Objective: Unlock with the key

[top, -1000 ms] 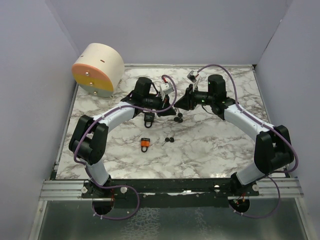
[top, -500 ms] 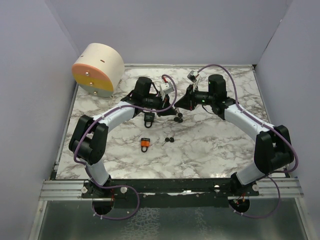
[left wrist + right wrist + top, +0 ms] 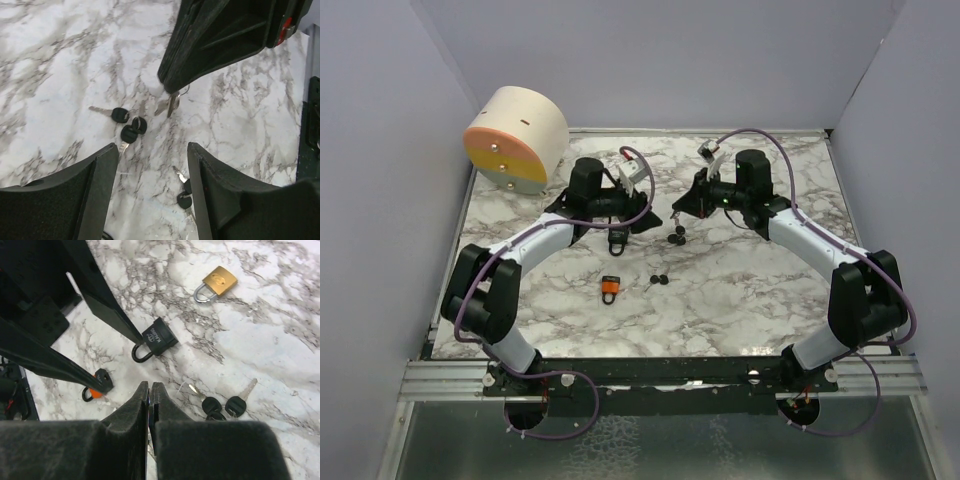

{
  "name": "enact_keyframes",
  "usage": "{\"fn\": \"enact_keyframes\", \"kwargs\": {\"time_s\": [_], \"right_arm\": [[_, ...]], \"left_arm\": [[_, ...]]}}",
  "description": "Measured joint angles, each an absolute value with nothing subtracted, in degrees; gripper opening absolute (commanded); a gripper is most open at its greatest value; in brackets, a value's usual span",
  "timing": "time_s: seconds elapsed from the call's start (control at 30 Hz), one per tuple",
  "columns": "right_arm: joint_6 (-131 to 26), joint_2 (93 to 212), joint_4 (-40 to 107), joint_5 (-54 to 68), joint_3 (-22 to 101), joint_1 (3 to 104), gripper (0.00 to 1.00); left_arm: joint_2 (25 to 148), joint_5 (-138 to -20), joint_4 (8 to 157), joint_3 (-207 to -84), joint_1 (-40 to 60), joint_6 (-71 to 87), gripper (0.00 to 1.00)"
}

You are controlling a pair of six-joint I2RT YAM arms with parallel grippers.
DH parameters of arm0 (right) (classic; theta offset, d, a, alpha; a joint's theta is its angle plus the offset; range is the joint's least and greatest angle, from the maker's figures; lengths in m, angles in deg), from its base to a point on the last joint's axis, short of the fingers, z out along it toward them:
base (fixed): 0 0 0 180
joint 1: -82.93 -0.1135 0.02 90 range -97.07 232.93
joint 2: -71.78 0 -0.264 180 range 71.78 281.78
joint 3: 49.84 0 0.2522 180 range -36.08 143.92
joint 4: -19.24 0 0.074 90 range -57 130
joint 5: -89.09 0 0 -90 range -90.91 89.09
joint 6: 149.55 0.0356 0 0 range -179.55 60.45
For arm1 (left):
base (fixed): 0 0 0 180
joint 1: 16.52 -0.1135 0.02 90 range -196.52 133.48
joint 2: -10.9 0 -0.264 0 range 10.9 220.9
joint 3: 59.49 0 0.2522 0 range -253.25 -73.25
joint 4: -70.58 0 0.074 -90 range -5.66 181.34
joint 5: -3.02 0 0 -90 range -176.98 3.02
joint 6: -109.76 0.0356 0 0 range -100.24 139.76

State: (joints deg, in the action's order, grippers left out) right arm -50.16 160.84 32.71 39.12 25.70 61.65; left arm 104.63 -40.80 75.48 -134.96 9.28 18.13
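My right gripper [image 3: 150, 386] is shut on a silver key [image 3: 172, 104], which hangs from its tip on a ring well above the marble table [image 3: 740, 290]. A black padlock [image 3: 159, 336] lies flat to the left of it, also seen from above as the black padlock [image 3: 617, 236]. My left gripper [image 3: 152, 150] hovers open over the table facing the right gripper, with nothing between its fingers [image 3: 100, 295]. In the right wrist view one left fingertip reaches the black padlock's edge; whether it touches I cannot tell.
An orange padlock [image 3: 610, 288] lies nearer the arm bases, and a brass padlock [image 3: 217, 282] further back. Loose black-headed keys [image 3: 661, 281] and another bunch [image 3: 220, 405] lie on the table. A cream drum [image 3: 517, 138] stands at the back left corner.
The left gripper has opened and pulled back to the left, away from the right gripper. The right gripper closed a second ago and stays shut on the key.
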Motion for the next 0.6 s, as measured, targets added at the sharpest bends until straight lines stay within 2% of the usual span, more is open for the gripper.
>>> {"fn": "enact_keyframes", "kwargs": {"time_s": [0.03,0.1,0.2,0.6], "right_arm": [[-49.9,160.8,32.8,38.3,25.7,61.7,0.01],[-49.2,160.8,32.8,36.6,25.5,61.7,0.01],[-47.8,160.8,32.8,34.0,25.2,62.0,0.01],[-38.6,160.6,31.7,26.5,21.6,63.0,0.01]], "left_arm": [[103.7,-41.7,74.7,-134.0,8.8,17.7,0.65],[102.0,-43.8,73.4,-132.3,7.7,17.0,0.75],[99.7,-49.6,70.8,-129.3,7.2,15.3,0.97],[99.0,-82.2,67.1,-126.9,7.2,2.4,0.99]]}}
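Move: Ahead of the empty left hand by about 18 cm, some 9 cm to its left and 16 cm below, lies the brass padlock; the black padlock is 12 cm nearer on the same line. The black-headed keys lie 7 cm ahead and 6 cm right of that hand. From the right hand, holding the silver key, the brass padlock is 17 cm ahead, 13 cm left and 17 cm below, the black-headed keys 6 cm ahead, 1 cm right. Swinging away from the right hand, the empty left hand travels about 12 cm left and forward at nearly level height towards the brass padlock, yawing some 45 degrees counter-clockwise as its half-open fingers spread wide. The right hand keeps its shut grip on the silver key, easing a few centimetres down and right, slightly forward, turning clockwise and tipping down a little. ##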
